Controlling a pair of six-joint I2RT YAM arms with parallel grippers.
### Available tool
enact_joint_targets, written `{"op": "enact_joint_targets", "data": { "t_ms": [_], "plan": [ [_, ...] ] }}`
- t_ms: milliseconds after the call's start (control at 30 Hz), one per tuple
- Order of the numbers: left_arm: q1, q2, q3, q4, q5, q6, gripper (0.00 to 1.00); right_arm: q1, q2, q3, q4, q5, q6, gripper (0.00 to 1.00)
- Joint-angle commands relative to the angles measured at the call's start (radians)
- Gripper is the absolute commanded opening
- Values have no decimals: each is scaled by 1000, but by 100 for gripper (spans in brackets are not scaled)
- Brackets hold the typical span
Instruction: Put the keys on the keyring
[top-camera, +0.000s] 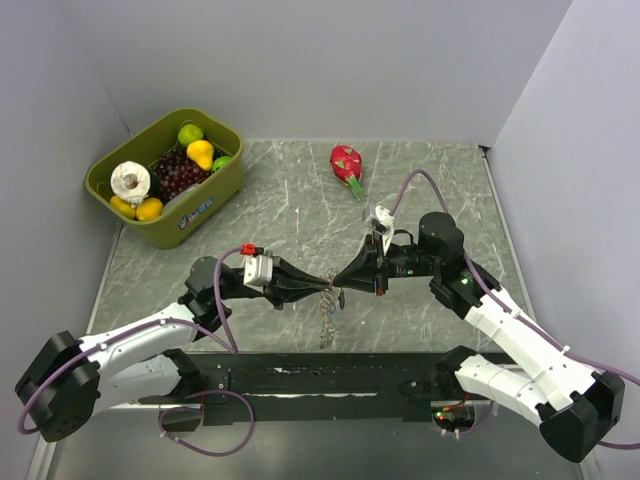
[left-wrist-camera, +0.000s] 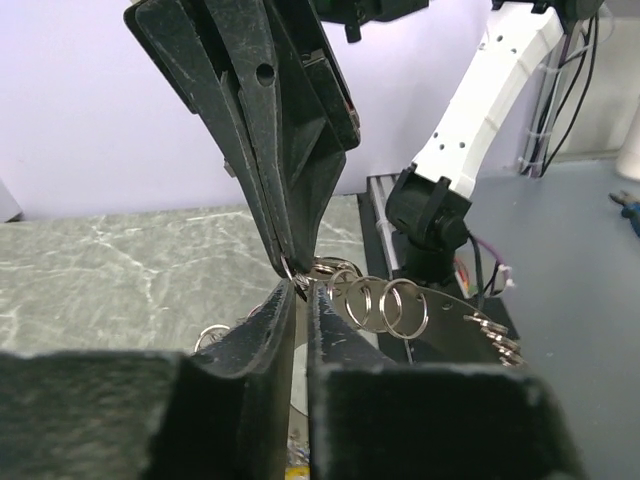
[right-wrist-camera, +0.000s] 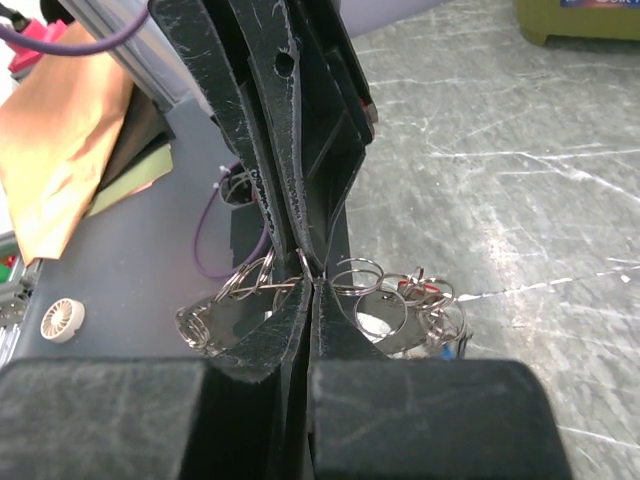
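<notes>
My left gripper (top-camera: 322, 285) and right gripper (top-camera: 342, 283) meet tip to tip above the middle of the table. Both pinch the keyring (top-camera: 326, 315), whose bundle of silver rings dangles below them. In the left wrist view my left gripper (left-wrist-camera: 302, 288) has its jaws a sliver apart, with rings (left-wrist-camera: 385, 305) fanned to the right and small silver keys (left-wrist-camera: 495, 335) beyond. In the right wrist view my right gripper (right-wrist-camera: 312, 283) is shut on a thin ring wire (right-wrist-camera: 268, 291). Rings (right-wrist-camera: 360, 275) spread on both sides, with red and blue key heads (right-wrist-camera: 428, 292) at the right.
An olive bin (top-camera: 205, 210) holding fruit stands at the back left. A dragon fruit (top-camera: 347, 162) lies at the back centre. The black base rail (top-camera: 320, 375) runs along the near edge. Grey walls close in the table on three sides.
</notes>
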Motion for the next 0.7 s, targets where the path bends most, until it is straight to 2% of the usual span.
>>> {"op": "enact_joint_targets", "data": {
  "t_ms": [0,100,233,467,600,667],
  "plan": [
    [-2,-66,99,-119,22,116,18,-3,17,97,-107,19,-70,0],
    [1,-76,150,-268,35,171,31,-5,36,133,-170,21,-113,0],
    [4,-96,219,-473,38,290,43,-5,51,177,-244,36,-169,0],
    [46,-49,450,-892,140,470,46,-3,71,252,-368,104,-253,0],
    [55,63,595,-1149,208,554,46,-3,85,276,-414,127,-279,0],
    [55,104,667,-1211,248,590,46,-3,86,282,-426,140,-284,0]
  ]
}}
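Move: Between the two grippers, whose tips nearly meet, the keyring hangs edge-on with its upper coils at both sets of fingertips. Its middle is about 7 cm below the left hand and 1 cm back, and lies much the same from the right hand. The right fingertips are some 2 cm to the right of the left ones, level with them. Bunched on the ring, a blue key hangs roughly 2 cm ahead, 1 cm right and 6 cm below the right hand. Opening its fingers from nearly shut to about half, the left hand lets go of the keyring's coils and rises some 5 cm away from them, drifting about 2.5 cm forward late on while its fingers tip down some 15 degrees. The right hand keeps its pinch, easing 1.5 cm forward and 1 cm right as its fingertips dip about 10 degrees. ##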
